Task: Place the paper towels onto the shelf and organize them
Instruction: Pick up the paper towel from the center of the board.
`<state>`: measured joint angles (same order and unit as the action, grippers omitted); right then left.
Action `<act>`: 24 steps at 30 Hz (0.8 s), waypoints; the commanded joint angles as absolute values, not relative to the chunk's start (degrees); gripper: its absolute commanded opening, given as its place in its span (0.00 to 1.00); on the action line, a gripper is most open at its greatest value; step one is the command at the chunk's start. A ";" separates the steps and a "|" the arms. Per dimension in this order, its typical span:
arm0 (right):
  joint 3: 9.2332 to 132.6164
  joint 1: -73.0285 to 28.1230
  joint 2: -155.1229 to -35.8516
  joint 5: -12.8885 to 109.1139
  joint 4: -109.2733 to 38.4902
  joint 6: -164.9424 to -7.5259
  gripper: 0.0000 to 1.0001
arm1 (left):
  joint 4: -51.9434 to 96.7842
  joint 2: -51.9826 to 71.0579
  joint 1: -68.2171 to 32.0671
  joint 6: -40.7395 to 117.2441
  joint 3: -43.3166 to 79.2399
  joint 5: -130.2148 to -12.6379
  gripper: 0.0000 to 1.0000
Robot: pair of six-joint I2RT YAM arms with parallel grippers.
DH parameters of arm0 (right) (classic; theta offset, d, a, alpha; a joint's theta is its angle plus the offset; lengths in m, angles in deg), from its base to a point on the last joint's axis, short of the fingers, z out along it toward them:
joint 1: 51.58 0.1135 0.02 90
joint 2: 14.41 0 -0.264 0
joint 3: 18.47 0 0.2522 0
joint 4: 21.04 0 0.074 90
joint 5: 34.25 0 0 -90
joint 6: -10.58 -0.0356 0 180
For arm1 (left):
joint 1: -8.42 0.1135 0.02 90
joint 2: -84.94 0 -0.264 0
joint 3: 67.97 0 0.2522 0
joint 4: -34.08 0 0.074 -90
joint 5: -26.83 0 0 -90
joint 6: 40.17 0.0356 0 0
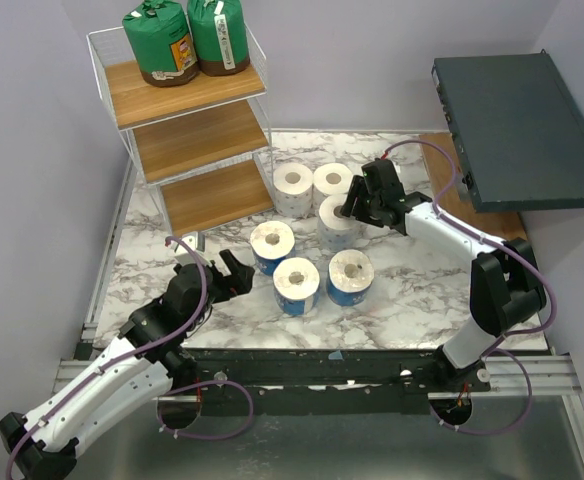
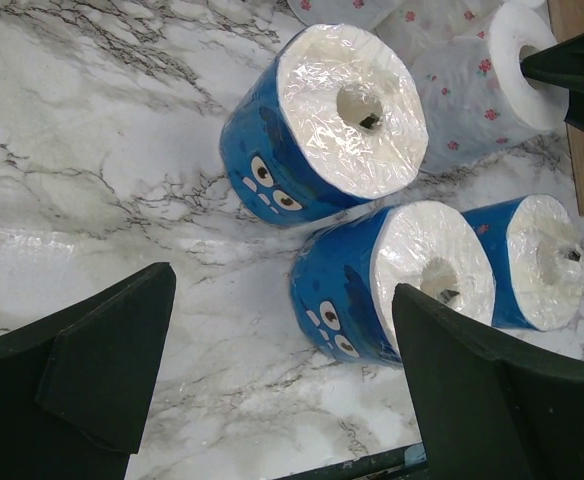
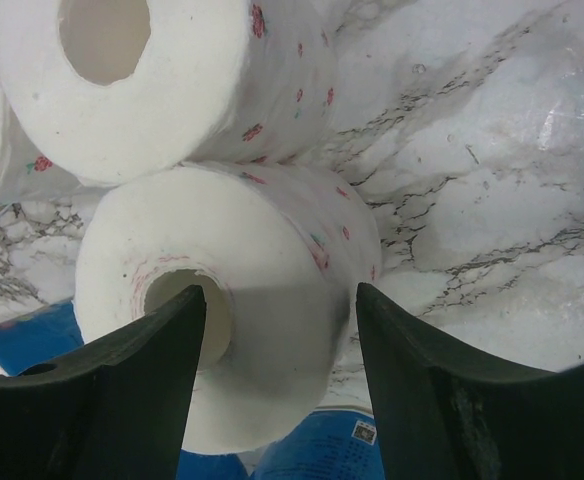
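Observation:
The shelf (image 1: pixel 194 140) stands at the back left with two green-wrapped paper towels (image 1: pixel 159 42) on its top board. Three white rolls and three blue-wrapped rolls (image 1: pixel 297 284) stand on end on the marble table. My right gripper (image 1: pixel 351 210) (image 3: pixel 280 290) is part open around the wall of the nearest white roll (image 1: pixel 334 230) (image 3: pixel 262 225), one finger at its core and one against its outer side. The roll rests on the table. My left gripper (image 1: pixel 236 271) (image 2: pixel 282 285) hangs open and empty, just left of the blue rolls (image 2: pixel 322 110).
A dark grey flat box (image 1: pixel 517 120) juts over the table's back right. The shelf's middle and bottom boards (image 1: pixel 212 195) are bare. The other two white rolls (image 1: pixel 293 186) touch the nearest one from behind, and a blue roll (image 1: pixel 350 276) stands just in front of it.

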<state>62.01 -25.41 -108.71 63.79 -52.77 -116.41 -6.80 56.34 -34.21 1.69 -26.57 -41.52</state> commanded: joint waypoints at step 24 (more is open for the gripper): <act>63.98 -25.30 -109.35 64.18 -55.25 -114.37 0.41 | -6.71 57.98 -34.38 0.77 -26.02 -43.39 0.94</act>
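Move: The right hand is astride the near wall of the center white paper towel roll; the roll's middle lies about 3 cm to its left, level with it fore and aft, and some 4 cm lower. A second white roll stands about 9 cm ahead and 5 cm to the left, a third 9 cm ahead and 14 cm left, and a blue roll some 17 cm straight back. From the left hand the center roll is about 19 cm ahead, 22 cm right. The right hand stays practically in place over the center white roll, neither lifting nor sinking, with one finger at the core hole and the other just outside the roll's right-hand side. Its fingers draw together slowly at first, then faster, from about two thirds open to a bit over two fifths, pinching the roll's paper wall between the core and the outer side. ##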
